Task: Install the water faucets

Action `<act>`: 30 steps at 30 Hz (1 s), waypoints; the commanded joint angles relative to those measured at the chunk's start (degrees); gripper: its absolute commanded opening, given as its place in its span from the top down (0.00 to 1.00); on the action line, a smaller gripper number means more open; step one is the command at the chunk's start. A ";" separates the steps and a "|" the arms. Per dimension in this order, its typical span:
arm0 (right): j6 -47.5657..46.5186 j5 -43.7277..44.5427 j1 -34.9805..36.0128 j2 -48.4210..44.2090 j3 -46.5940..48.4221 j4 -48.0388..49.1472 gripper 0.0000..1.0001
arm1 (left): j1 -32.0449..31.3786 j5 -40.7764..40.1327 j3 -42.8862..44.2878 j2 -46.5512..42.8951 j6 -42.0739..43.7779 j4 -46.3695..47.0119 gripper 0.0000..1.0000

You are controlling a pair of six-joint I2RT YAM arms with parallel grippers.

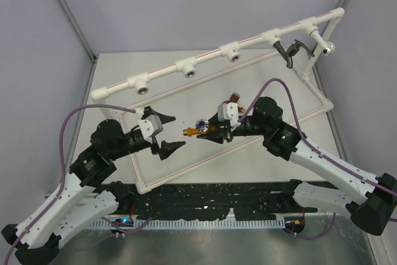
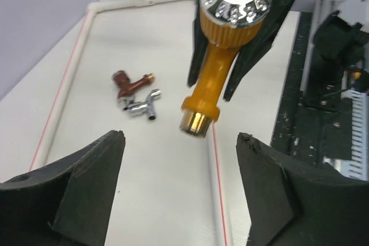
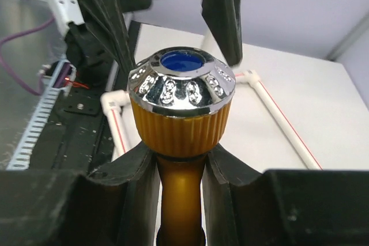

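Note:
My right gripper (image 1: 208,133) is shut on the neck of the orange water faucet (image 1: 200,130), just under its chrome, blue-capped knob (image 3: 181,82). It holds the faucet above the table with the brass end (image 2: 196,120) towards my left gripper (image 1: 178,131). That gripper is open and holds nothing; its fingers (image 2: 92,182) stand a little short of the brass end. A red-brown faucet (image 2: 128,83) and a silver faucet (image 2: 144,106) lie side by side on the table. A dark grey faucet (image 1: 290,51) hangs from a socket of the white pipe frame (image 1: 186,66).
The frame's raised top pipe carries several T-shaped sockets (image 1: 141,85) across the back. Its low pipes with red stripes (image 2: 216,188) lie on the table below both grippers. A black rail (image 1: 217,197) runs along the near edge.

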 commanded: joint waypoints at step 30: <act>-26.59 53.06 -7.63 -17.60 -13.78 17.25 0.95 | 5.09 -82.11 -6.76 -14.83 -10.02 -0.69 0.06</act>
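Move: The empty third tee, meant for the yellow faucet in the right gripper, lies about 24 cm ahead of that hand, 9 cm right and 8 cm up. The grey faucet hangs some 16 cm right of the tee; the second tee is 16 cm left of it and 5 cm nearer. From the empty left hand, the upper left post is about 11 cm ahead and 25 cm left, level with it, and the first tee 14 cm ahead, 12 left, 7 up. Swing the left gripper clear of the yellow faucet, about 23 cm left and a little forward, turning some 80 degrees counter-clockwise and opening wider until it faces the upper left post. Meanwhile keep the faucet pinched in the right gripper and carry it right and forward, roughly 20 cm in all and slightly up, turning clockwise and tipping the fingers upward towards the empty third tee. ##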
